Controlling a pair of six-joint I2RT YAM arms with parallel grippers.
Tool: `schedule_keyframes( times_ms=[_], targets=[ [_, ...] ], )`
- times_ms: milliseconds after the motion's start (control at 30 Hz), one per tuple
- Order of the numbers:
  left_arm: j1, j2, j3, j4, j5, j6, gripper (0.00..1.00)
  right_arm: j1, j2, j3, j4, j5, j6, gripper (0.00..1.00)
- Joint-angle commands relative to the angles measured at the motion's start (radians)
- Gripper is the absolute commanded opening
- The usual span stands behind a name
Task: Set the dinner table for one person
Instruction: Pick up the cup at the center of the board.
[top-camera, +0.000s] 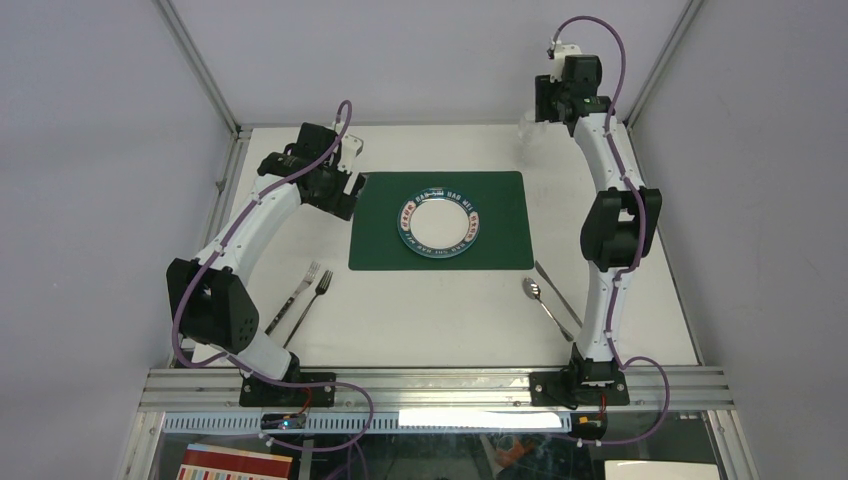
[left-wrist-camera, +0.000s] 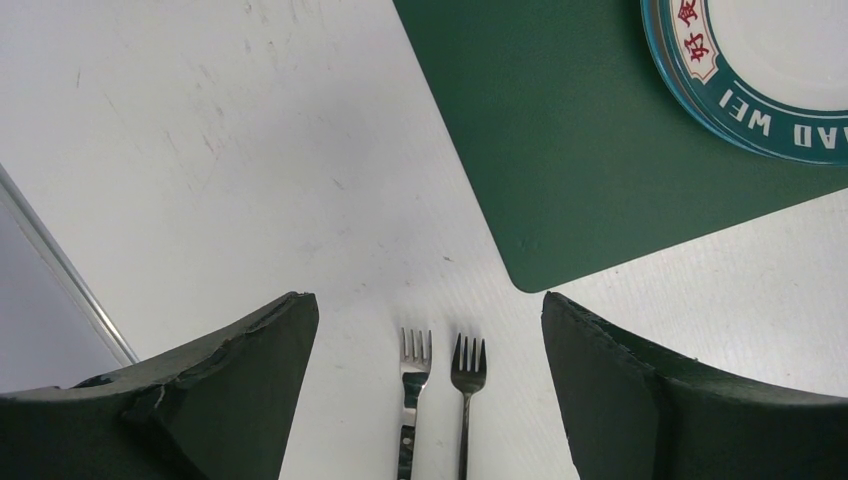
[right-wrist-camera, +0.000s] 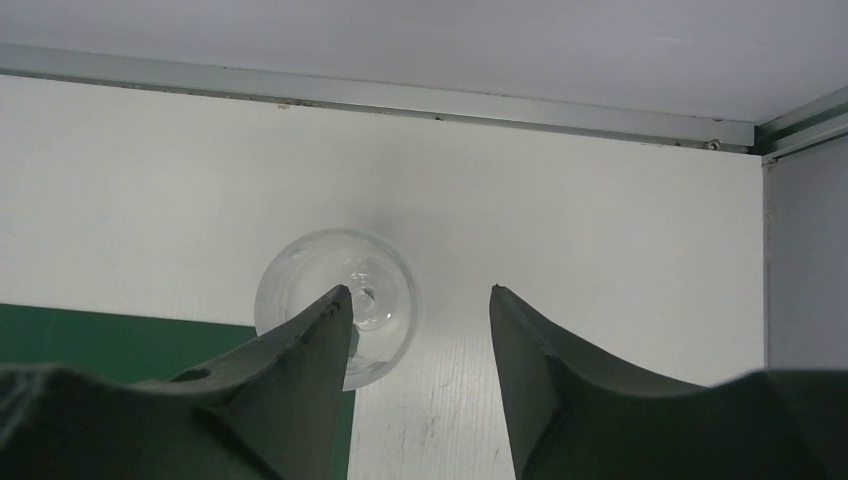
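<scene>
On the white dinner table (top-camera: 440, 320) lies a dark green placemat (top-camera: 440, 222) with a white plate (top-camera: 438, 222) rimmed in teal on it. Two forks (top-camera: 303, 293) lie side by side left of the mat. A spoon (top-camera: 545, 302) and a knife (top-camera: 557, 294) lie to its right. My left gripper (top-camera: 338, 195) hangs open off the mat's far left corner. In the left wrist view the gripper (left-wrist-camera: 424, 300) shows both forks (left-wrist-camera: 440, 390) far below, between its fingers. My right gripper (right-wrist-camera: 420, 290) is open above a clear glass (right-wrist-camera: 380, 290), which stands by the mat's far right corner (top-camera: 529, 128), partly under the left finger (right-wrist-camera: 310, 360).
Silver framing (top-camera: 440, 385) runs along the near edge, where both arm bases are bolted. Grey walls and metal posts (top-camera: 200, 65) close in the back and sides. The back rail (right-wrist-camera: 400, 95) runs just behind the glass.
</scene>
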Motion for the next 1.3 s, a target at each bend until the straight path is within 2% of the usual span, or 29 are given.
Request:
schedule_keyframes(
  times_ms=[0, 267, 400, 500, 700, 900, 1100, 1267],
  targets=[
    [0.008, -0.011, 0.007, 0.031, -0.002, -0.021, 0.86, 0.004, -0.034, 0.005, 0.037, -0.011, 0.007, 0.55],
    [0.008, -0.017, 0.000, 0.031, 0.001, -0.020, 0.85, 0.002, -0.037, -0.034, 0.038, -0.008, 0.009, 0.47],
    [0.007, -0.023, -0.006, 0.035, 0.002, -0.021, 0.85, 0.004, -0.035, -0.040, 0.035, -0.007, 0.008, 0.46],
    [0.007, -0.021, -0.009, 0.034, 0.003, -0.021, 0.85, 0.004, -0.048, -0.060, 0.050, -0.012, 0.008, 0.38],
    [0.007, -0.026, -0.012, 0.035, 0.003, -0.021, 0.85, 0.005, -0.051, -0.054, 0.043, -0.004, 0.008, 0.01],
    [0.007, -0.031, -0.021, 0.038, 0.006, -0.021, 0.85, 0.009, -0.087, -0.056, 0.053, 0.018, -0.017, 0.00],
    [0.008, -0.032, -0.026, 0.043, 0.008, -0.019, 0.85, 0.013, -0.190, -0.105, 0.133, 0.073, -0.068, 0.00],
    [0.008, -0.028, -0.025, 0.042, 0.011, -0.020, 0.85, 0.018, -0.315, -0.242, 0.247, 0.076, -0.095, 0.00]
  ],
)
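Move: Just to the right hand's left, about 4 cm off and level with it fore and aft, stands the clear cup, its middle some 11 cm lower and its rim only slightly below the fingers. The mat's far right corner lies at the cup's foot, 3 cm nearer the base than the cup. The plate is about 21 cm left of the cup and 18 cm nearer. From the left hand, the cup lies about 25 cm ahead and 41 cm right. Sinking about 2.5 cm with its left finger going inside the cup's rim and its right finger outside, the right hand closes its half-open fingers almost shut and pinches the right side of the rim. It then pulls back some 2 cm while rising about 2.5 cm, rolling slightly left side down and keeping that pinch. ##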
